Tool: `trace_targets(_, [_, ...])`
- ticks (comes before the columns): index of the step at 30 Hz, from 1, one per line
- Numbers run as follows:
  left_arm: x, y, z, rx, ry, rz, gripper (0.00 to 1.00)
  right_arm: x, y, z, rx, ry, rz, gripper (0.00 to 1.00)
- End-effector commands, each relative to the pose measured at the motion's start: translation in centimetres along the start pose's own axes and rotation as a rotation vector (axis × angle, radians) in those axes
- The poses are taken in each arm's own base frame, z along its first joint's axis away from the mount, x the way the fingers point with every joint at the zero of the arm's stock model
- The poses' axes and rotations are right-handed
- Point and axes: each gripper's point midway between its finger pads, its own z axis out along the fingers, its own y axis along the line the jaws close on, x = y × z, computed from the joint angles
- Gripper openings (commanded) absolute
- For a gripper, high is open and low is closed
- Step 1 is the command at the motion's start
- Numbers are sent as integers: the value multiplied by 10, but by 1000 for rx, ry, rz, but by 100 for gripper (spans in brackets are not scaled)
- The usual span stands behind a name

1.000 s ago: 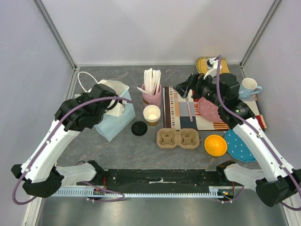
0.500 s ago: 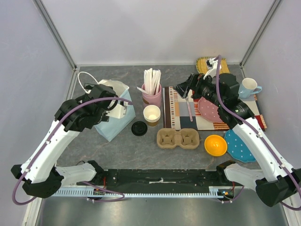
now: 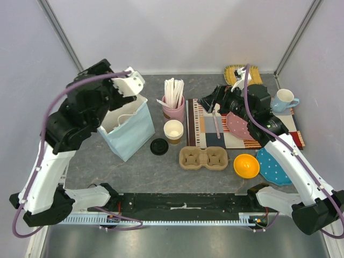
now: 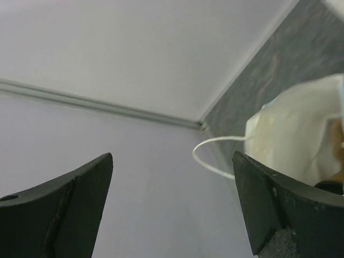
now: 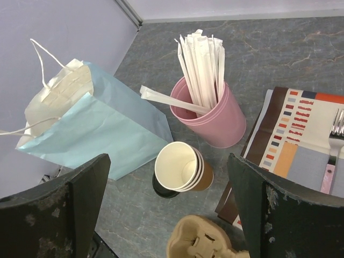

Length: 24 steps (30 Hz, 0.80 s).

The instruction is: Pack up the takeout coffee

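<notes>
The light blue paper bag (image 3: 129, 129) stands open at the left, white inside, with string handles. My left gripper (image 3: 135, 86) hangs open and empty above its back rim; in the left wrist view the gripper (image 4: 173, 161) frames the wall, with the bag's mouth (image 4: 293, 134) at the right. A brown patch (image 4: 337, 141) shows inside that mouth; I cannot tell whether it is the takeout coffee, which is otherwise hidden. Unlidded paper cups (image 3: 173, 130) (image 5: 180, 166) stand stacked beside a loose black lid (image 3: 159, 146). My right gripper (image 3: 208, 102) (image 5: 167, 183) is open to their right, holding nothing.
A pink cup of wrapped sticks (image 3: 173, 107) stands behind the paper cups. A cardboard cup carrier (image 3: 203, 158) and an orange bowl (image 3: 246, 165) lie in front. A striped placemat (image 3: 242, 131), dotted plates, a blue mug (image 3: 284, 99) and a woven basket (image 3: 236, 72) fill the right.
My left gripper has opened and risen out of the bag's mouth, up and toward the back. The bag now stands partly uncovered. The right arm has barely moved.
</notes>
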Motion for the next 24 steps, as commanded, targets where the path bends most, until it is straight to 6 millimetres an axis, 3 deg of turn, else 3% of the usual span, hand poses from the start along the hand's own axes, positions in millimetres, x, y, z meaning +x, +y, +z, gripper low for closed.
trace_targets(1, [-40,-6,-24,95,-276,-535,98,-9,-2,-1,18,-45,-6,98])
trace_targets(4, [-43,-45,-23,238,-293,-661,100,-10,-10,-1,54,-56,-13,98])
trace_targets(5, [-37,-71,-22,300,-279,-682,100,-10,-13,-1,68,-61,-17,98])
trace_targets(7, [-28,-98,-19,344,-268,-693,100,-5,-22,-2,103,-58,-31,98])
trace_targets(8, [-19,-122,-19,367,-284,-697,100,-4,-31,-2,143,-66,-35,98])
trace_targets(10, [-8,-142,-20,368,-303,-716,100,4,-43,-5,191,-56,-49,98])
trace_targets(11, [-2,-167,-10,383,-306,-712,100,6,-49,-6,216,-58,-59,98])
trace_targets(13, [7,-171,-20,335,-368,-729,100,17,-61,-9,256,-48,-75,98])
trace_targets(14, [20,-198,-12,356,-338,-709,100,19,-68,-11,286,-51,-91,98])
trace_targets(15, [20,-193,-15,310,-389,-730,100,17,-77,-16,333,-75,-99,98])
trace_targets(16, [23,-200,-13,307,-387,-739,100,26,-89,-18,379,-68,-101,98])
trace_targets(17, [34,-220,-5,323,-348,-748,100,28,-97,-21,415,-78,-100,98])
trace_targets(18, [40,-218,-1,287,-344,-773,100,31,-109,-27,473,-101,-103,98])
trace_targets(19, [51,-234,6,297,-305,-785,100,32,-114,-30,496,-114,-102,98])
trace_targets(22, [71,-253,17,276,-253,-833,100,37,-136,-45,598,-196,-72,98])
trace_targets(24, [73,-264,19,296,-258,-863,100,43,-147,-55,641,-245,-46,98])
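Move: The takeout bag's middle lies about 11 cm ahead of the empty left gripper, nearly in line sideways (1 cm right) and some 35 cm below; its near handle is only about 3 cm ahead, 3 cm right and 21 cm down. On the table, some 46 cm below, the black lid sits about 8 cm ahead and 16 cm right. From the right gripper, the bag is roughly 8 cm ahead, 32 cm left and 22 cm lower. Bring the open left gripper down about 27 cm to the takeout bag's near rim, drawing back some 7 cm and slightly right before easing forward at the end, and roll its left side down some 45 degrees while tipping the fingers lower. Meanwhile sink the open right gripper about 10 cm and carry it 9 cm right over the placemat, turning it clockwise. ##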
